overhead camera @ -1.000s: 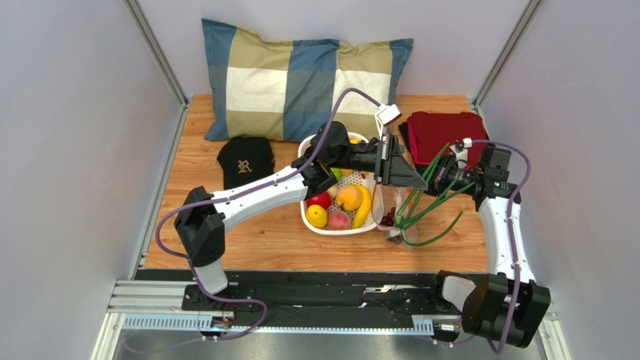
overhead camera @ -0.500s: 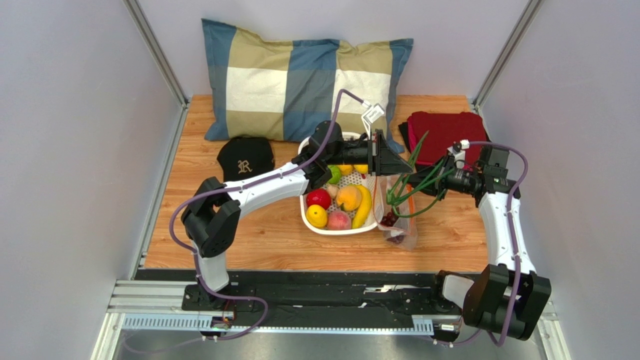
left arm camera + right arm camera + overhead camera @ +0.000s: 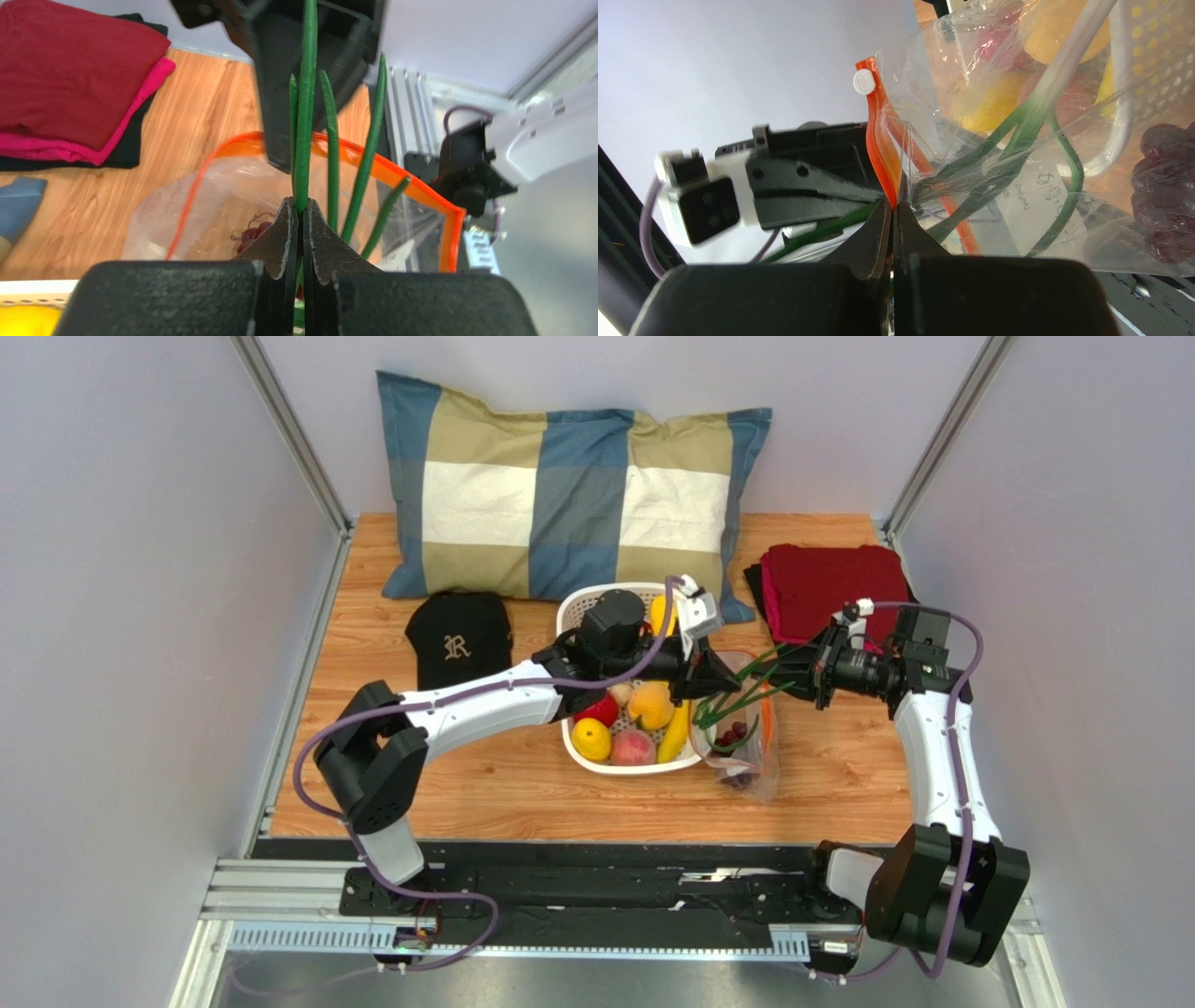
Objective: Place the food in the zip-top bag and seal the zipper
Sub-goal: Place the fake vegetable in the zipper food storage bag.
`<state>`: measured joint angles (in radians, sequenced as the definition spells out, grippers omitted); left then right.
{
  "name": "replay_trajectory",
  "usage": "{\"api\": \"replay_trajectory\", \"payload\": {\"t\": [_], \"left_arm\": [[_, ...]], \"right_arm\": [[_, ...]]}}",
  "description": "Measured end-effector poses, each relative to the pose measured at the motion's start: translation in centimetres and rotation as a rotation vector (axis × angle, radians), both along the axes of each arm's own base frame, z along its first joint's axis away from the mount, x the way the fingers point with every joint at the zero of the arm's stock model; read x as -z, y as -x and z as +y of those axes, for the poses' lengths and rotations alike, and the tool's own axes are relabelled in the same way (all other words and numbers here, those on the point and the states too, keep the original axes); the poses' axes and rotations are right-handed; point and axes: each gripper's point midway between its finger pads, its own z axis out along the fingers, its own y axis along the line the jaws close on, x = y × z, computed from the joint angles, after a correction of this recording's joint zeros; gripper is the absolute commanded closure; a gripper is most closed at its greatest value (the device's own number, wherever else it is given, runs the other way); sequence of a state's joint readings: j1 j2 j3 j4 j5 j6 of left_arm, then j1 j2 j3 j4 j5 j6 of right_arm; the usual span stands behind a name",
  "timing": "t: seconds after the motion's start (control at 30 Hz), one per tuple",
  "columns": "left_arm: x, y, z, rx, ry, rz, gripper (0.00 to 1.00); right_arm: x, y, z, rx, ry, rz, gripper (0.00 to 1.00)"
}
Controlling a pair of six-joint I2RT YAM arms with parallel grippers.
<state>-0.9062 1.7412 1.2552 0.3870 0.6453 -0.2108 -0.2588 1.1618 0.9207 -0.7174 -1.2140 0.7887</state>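
The zip-top bag [image 3: 739,752] stands open just right of the basket, dark grapes [image 3: 251,231] at its bottom. My right gripper [image 3: 894,208] is shut on the orange-red zipper [image 3: 882,143] at the mouth's right end, holding that edge up. My left gripper [image 3: 300,210] is shut on a green scallion stalk, and the scallions [image 3: 330,140] point across the bag's mouth [image 3: 421,192] toward the right gripper [image 3: 800,672]. In the top view the left gripper [image 3: 718,689] hangs over the bag's left rim, and the scallions [image 3: 744,693] lie over the opening. More food [image 3: 648,707] fills the basket.
A white perforated basket [image 3: 582,609] holds an orange, banana, lemon, peach and red apple. Folded red cloth [image 3: 828,585] lies behind the right gripper. A black cap [image 3: 459,637] and a checked pillow [image 3: 568,483] are at the back left.
The left arm has come down and drawn back to the left, and the scallions, spread high a second ago, now lie low over the bag's mouth. The right gripper still holds the zipper edge.
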Motion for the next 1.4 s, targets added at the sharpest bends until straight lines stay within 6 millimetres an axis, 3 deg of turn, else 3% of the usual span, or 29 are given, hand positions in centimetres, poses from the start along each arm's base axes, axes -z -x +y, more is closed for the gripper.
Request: {"api": "replay_trajectory", "payload": {"t": [0.2,0.33,0.47,0.73,0.83,0.87,0.9,1.0,1.17,1.4], "left_arm": [[1.4,2.0,0.2,0.082,-0.166,-0.151,1.00],[1.7,1.5,0.1,0.078,-0.281,-0.133,1.00],[3.0,0.3,-0.3,0.026,-0.398,-0.039,1.00],[9.0,-1.0,0.8,-0.179,-0.636,0.347,0.99],[9.5,-1.7,1.5,-0.271,-0.642,0.478,0.83],[9.5,-1.8,1.7,-0.298,-0.633,0.513,0.70],[9.4,-1.9,1.9,-0.316,-0.624,0.546,0.64],[8.4,-1.5,2.3,-0.331,-0.592,0.598,0.48],[3.1,-0.7,2.9,-0.297,-0.482,0.570,0.22],[-5.6,-0.4,6.7,-0.303,-0.313,0.423,0.25]], "right_arm": [[-0.7,0.0,0.1,0.004,-0.018,0.005,1.00],[-1.6,0.2,0.2,0.013,-0.018,-0.024,1.00],[-2.5,0.6,0.3,0.020,-0.011,-0.061,1.00],[-3.4,1.2,0.6,0.033,-0.003,-0.086,1.00],[-3.6,1.4,0.7,0.036,-0.004,-0.082,1.00],[-3.6,1.4,0.7,0.039,-0.005,-0.080,1.00],[-3.6,1.4,0.7,0.043,-0.005,-0.077,1.00],[-3.6,1.3,0.7,0.050,-0.002,-0.073,1.00],[-3.5,1.2,0.6,0.054,0.002,-0.074,1.00],[-3.4,1.1,0.6,0.054,0.009,-0.078,1.00]]}}
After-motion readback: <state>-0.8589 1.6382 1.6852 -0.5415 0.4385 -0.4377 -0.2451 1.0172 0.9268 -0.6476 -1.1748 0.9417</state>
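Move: My left hand already holds the green onion at the open zipper food storage bag, whose mouth centres about 2 cm back, 3 cm to the right and 6 cm below. The grapes inside the bag lie level ahead, 3 cm right and 18 cm down. In the basket the banana is roughly 1 cm back, 6 cm left and 19 cm down. From my right hand, gripping the rim, the mouth centres some 4 cm back, 4 cm left and 6 cm below. I dip my left hand about 9 cm down into the bag's mouth, after a small pull back, tipping its fingers some 35 degrees downward, then open them wide to let go of the green onion and back out up and to the left, about 15 cm up. Meanwhile my right hand keeps its pinch on the rim and raises it some 3 cm. ##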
